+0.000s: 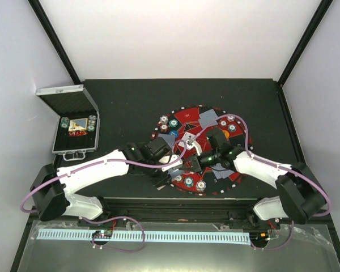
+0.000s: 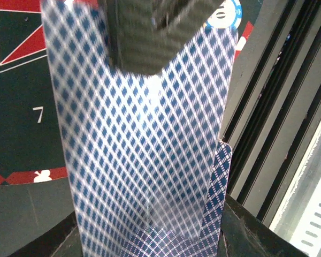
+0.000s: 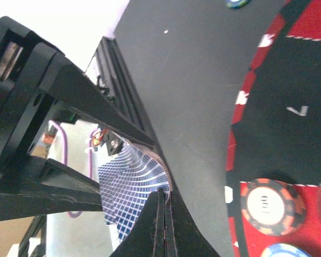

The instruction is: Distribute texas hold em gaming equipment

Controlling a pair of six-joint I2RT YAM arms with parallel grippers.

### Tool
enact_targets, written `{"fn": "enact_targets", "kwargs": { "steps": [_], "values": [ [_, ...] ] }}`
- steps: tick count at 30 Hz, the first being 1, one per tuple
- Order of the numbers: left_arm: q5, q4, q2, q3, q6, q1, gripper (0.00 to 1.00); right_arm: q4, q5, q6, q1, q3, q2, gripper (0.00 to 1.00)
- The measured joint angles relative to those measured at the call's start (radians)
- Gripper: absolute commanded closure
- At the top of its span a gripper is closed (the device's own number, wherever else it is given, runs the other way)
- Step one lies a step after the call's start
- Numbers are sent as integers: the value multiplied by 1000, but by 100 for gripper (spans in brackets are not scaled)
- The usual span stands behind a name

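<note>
Grey-blue backed playing cards (image 2: 144,160) fill the left wrist view. My left gripper (image 2: 150,238) is shut on this small pack at the near edge of the round mat (image 1: 188,118). The front card bends up to my right gripper (image 3: 163,199), which is shut on its edge; the cards (image 3: 129,179) curve just beyond its tips. In the top view the left gripper (image 1: 165,170) and right gripper (image 1: 187,164) meet over the mat's near side. Poker chip stacks (image 1: 169,124) sit round the mat's rim. A red chip (image 3: 270,206) and a blue chip (image 3: 283,251) lie near my right gripper.
The open silver case (image 1: 73,127) with black foam stands at the table's left, with a few chips in it. The black rail (image 1: 175,201) of the table's near edge runs just in front of both grippers. More cards and chips (image 1: 231,123) lie on the mat's far right.
</note>
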Motion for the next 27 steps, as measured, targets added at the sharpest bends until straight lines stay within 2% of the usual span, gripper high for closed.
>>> {"fn": "enact_targets", "kwargs": {
  "steps": [5,8,12,20,27],
  "values": [
    [-19,-1,0,0,0,0,50,-114,120,-44,-61,7,-65,99],
    [-20,-2,0,0,0,-1,50,-205,255,-73,-135,22,-98,99],
    [-26,-3,0,0,0,-1,50,-337,508,-102,-190,82,-129,99],
    [-43,-4,0,0,-1,-1,50,-417,986,-141,-154,242,-109,99],
    [-48,-5,0,0,-4,-1,50,-408,1379,-238,-10,354,118,99]
  ]
}}
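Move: Over the near-left part of the mat, the right hand already pinches a card at the deck; the free card slots lie about 17 cm ahead of it, 12 cm right and some 12 cm below. The face-up card is about 19 ahead and 3 right, the big blind button about 22 ahead and 19 right, and the nearest 100 chip some 3 ahead and 2 right. From the left hand, the slots lie roughly 19 ahead and 16 right. Drawing the card clear of the deck, the shut right fingers carry it quickly about 17 cm forward and 14 cm right, towards the free slots, ending nearly level. On the way the wrist swings round by some 80 degrees, so that the fingers go from pointing left to pointing forward and down. The left hand keeps its hold on the deck, almost still. ##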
